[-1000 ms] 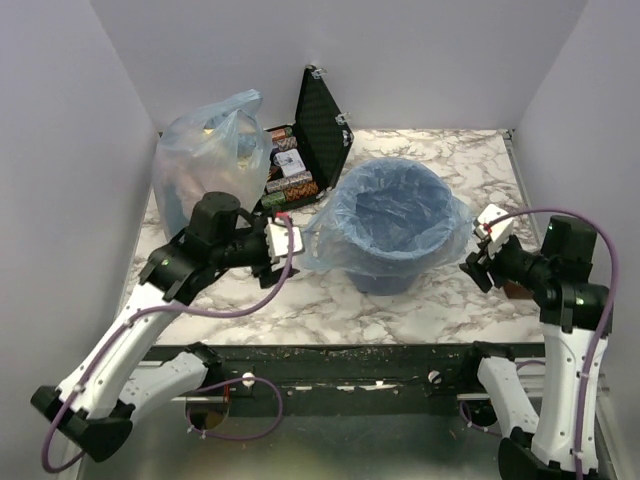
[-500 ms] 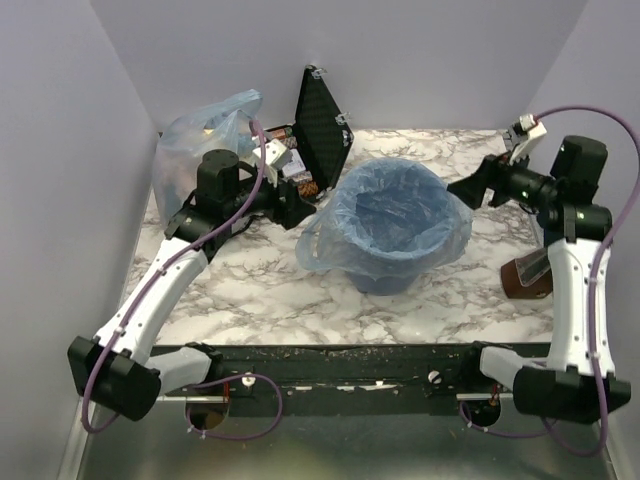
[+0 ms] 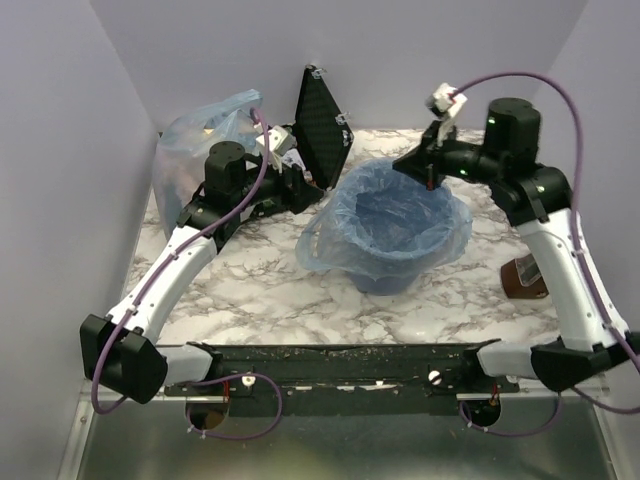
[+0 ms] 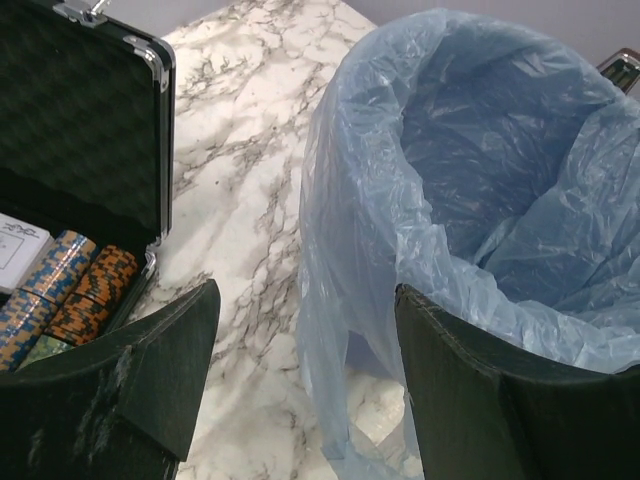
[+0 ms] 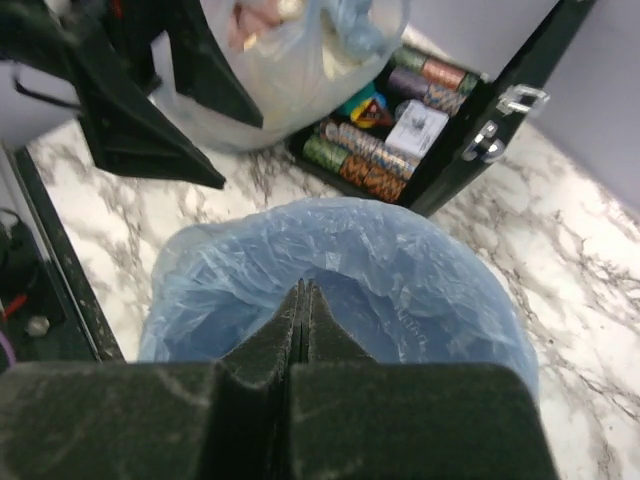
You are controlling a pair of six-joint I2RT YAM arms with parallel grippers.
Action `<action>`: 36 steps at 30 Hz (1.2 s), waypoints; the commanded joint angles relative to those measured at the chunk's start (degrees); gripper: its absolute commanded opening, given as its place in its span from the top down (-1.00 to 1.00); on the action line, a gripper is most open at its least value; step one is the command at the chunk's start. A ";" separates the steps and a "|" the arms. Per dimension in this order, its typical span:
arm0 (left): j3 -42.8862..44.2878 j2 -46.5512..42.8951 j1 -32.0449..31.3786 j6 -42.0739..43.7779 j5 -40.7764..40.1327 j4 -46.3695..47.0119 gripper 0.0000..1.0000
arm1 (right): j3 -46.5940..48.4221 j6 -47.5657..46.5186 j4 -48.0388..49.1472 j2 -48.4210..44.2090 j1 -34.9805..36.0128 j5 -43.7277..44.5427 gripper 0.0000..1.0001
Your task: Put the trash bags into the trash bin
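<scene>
The trash bin (image 3: 385, 276), a round blue bucket, stands mid-table. The trash bag (image 3: 322, 244), thin light-blue film, lines it and drapes over the rim, with a loose skirt hanging down the left side. My left gripper (image 3: 305, 192) is open just left of the bin. In the left wrist view the left gripper (image 4: 305, 290) has that skirt of the trash bag (image 4: 345, 300) hanging in the gap between its wide-apart fingers. My right gripper (image 3: 402, 163) hovers over the bin's far rim. The right gripper (image 5: 303, 287) is shut on nothing, above the lined opening of the trash bag (image 5: 420, 270).
An open black case (image 3: 318, 125) of poker chips (image 4: 75, 290) stands behind my left gripper. A bulging clear bag (image 3: 200, 150) of coloured items fills the back left corner. A brown object (image 3: 527, 276) lies at the right table edge. Walls close in both sides.
My right arm swung up from the right edge to above the bin's far rim, and its jaws closed. My left arm moved back toward the case and the bin's left side.
</scene>
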 commanded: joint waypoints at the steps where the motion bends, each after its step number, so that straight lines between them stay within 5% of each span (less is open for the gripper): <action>1: 2.58 -0.22 0.07 -1.05 -0.30 2.44 -0.57 | 1.63 -5.97 -14.40 11.37 4.06 10.78 0.99; 6: 0.12 -2.59 0.16 -1.23 -1.18 3.93 -0.56 | 5.67 -8.24 -21.52 21.13 5.29 14.91 0.99; 11: -1.90 -5.05 0.16 1.31 -3.20 4.63 -0.57 | 1.82 -8.42 -18.46 24.39 8.54 20.27 0.99; 19: -3.40 -7.43 1.04 3.08 -5.66 4.56 -0.58 | -7.16 -4.29 -7.30 18.17 10.21 25.46 0.99; 27: -2.69 -7.08 1.04 6.33 -4.96 1.82 -0.57 | -23.92 -15.27 2.10 2.61 14.07 22.13 0.99; 36: -1.46 -6.72 1.04 8.61 -5.31 -1.25 -0.57 | -28.15 -12.65 5.18 14.80 14.78 21.95 0.99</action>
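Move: The trash bin, with the blue trash bag spread over its rim, stands almost straight below the right hand, its middle about 26 cm down, level fore and aft and 1 cm left. From the right hand the open black case lies roughly 25 cm ahead, 22 cm left and 37 cm down. The filled bag stands some 22 cm ahead, 45 cm left and 26 cm down. From the left hand the bin is about 20 cm right, 2 cm back and 17 cm down. The right hand, fingers already shut, plunges down some 23 cm through the mouth of the trash bag into the bin, edging about 5 cm forward at first and tipping its fingers some 35 degrees more steeply down, then lifts about 4 cm while drawing back a little, and thrusts down again by about 6 cm to poke the bag in deeper. Beside the bin the open, empty left hand rises about 3 cm and eases a little left, away from the bag's rim. ##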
